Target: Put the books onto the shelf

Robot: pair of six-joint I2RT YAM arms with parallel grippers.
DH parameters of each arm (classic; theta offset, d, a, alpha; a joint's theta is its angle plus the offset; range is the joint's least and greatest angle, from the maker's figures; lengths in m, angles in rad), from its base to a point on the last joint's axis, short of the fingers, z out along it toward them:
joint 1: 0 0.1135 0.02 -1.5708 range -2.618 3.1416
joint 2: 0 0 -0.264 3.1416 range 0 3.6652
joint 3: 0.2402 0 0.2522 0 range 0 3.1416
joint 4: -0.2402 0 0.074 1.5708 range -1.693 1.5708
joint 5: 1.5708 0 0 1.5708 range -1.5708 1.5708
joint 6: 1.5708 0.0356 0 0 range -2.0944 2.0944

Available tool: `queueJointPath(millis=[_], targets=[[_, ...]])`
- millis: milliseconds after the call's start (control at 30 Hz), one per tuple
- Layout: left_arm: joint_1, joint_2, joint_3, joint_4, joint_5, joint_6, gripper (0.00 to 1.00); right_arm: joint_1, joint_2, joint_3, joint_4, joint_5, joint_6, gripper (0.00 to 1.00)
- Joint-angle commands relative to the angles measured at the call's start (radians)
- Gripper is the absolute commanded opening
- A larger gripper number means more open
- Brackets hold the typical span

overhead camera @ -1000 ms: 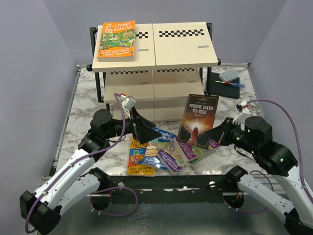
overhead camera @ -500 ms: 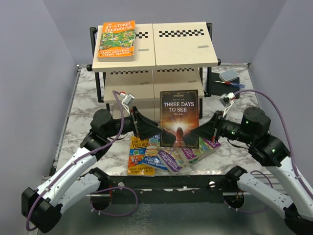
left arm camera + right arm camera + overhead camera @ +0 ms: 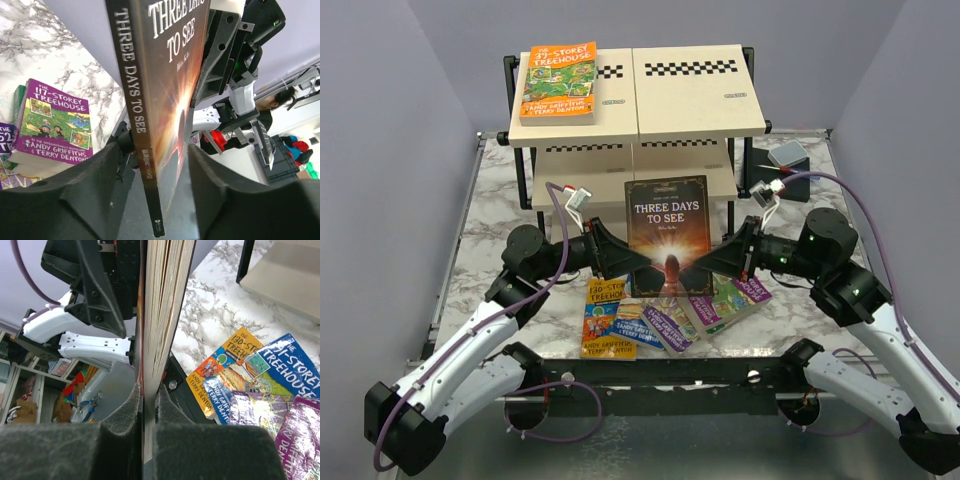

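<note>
The dark book "Three Days to See" (image 3: 668, 235) stands upright above the table in front of the shelf (image 3: 690, 95). My right gripper (image 3: 705, 265) is shut on its lower right edge, pads pinching the pages (image 3: 162, 300). My left gripper (image 3: 632, 262) straddles the lower left corner at the spine (image 3: 145, 100). Its jaws are open, with a gap on each side of the book. An orange Treehouse book (image 3: 558, 82) lies on the shelf's top left board. Several bright books (image 3: 660, 322) lie fanned out on the marble below, a purple one (image 3: 52, 122) among them.
A small dark box with a grey top (image 3: 780, 165) sits at the back right beside the shelf frame. The shelf's lower tiers (image 3: 590, 190) lie directly behind the held book. The black table rail (image 3: 720, 370) runs along the near edge.
My right gripper has carried the dark book leftward and stood it upright, facing the camera. The left gripper's jaws have narrowed around its left edge.
</note>
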Motion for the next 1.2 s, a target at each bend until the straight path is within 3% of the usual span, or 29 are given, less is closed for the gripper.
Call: queueJointPath(millis=[0, 333, 533, 667, 800, 867, 1167], targets=[[-0.003, 0.004, -0.02, 0.049, -0.001, -0.036, 0.52, 0.005, 0.003, -0.007, 0.139, -0.062, 0.012, 0.01], [-0.006, -0.015, -0.047, 0.18, 0.017, -0.104, 0.01, 0.005, 0.003, -0.058, 0.19, -0.086, 0.029, 0.01], [-0.006, -0.04, -0.089, 0.347, -0.001, -0.192, 0.0, 0.005, 0.018, -0.089, 0.19, -0.07, 0.019, 0.03], [-0.006, -0.061, -0.103, 0.403, -0.019, -0.222, 0.0, 0.005, 0.021, -0.108, 0.187, -0.059, 0.021, 0.24], [-0.006, -0.089, -0.105, 0.439, -0.039, -0.237, 0.0, 0.005, 0.014, -0.138, 0.214, -0.069, 0.047, 0.53], [-0.006, -0.097, -0.102, 0.452, -0.043, -0.242, 0.0, 0.005, 0.009, -0.158, 0.238, -0.085, 0.068, 0.6], [-0.006, -0.108, -0.099, 0.457, -0.069, -0.237, 0.0, 0.013, -0.046, -0.233, 0.34, -0.15, 0.188, 0.63]])
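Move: The Three Days to See book already stands tilted between the hands. From the left hand, its spine edge between the open fingers, the book's middle is about 5 cm right, 3 cm ahead and 3 cm up; from the right hand, still pinching the page edge, about 5 cm left, 3 ahead and 3 up. Roughly 30 cm below lie the front purple book, level with the left hand and 4 cm right, and the orange book, 3 cm ahead and 10 cm left of that hand. The left hand stays almost in place while its fingers close from wide around the book's spine edge and pinch it, the right hand keeping its grip on the page edge meanwhile. Then the right fingers open and that hand sinks some 2.5 cm, easing slightly left, while the left hand, keeping its pinch, lifts the book about 4 cm, draws back and slightly left, and rolls so that its fingertips tip up by some 13 degrees. ##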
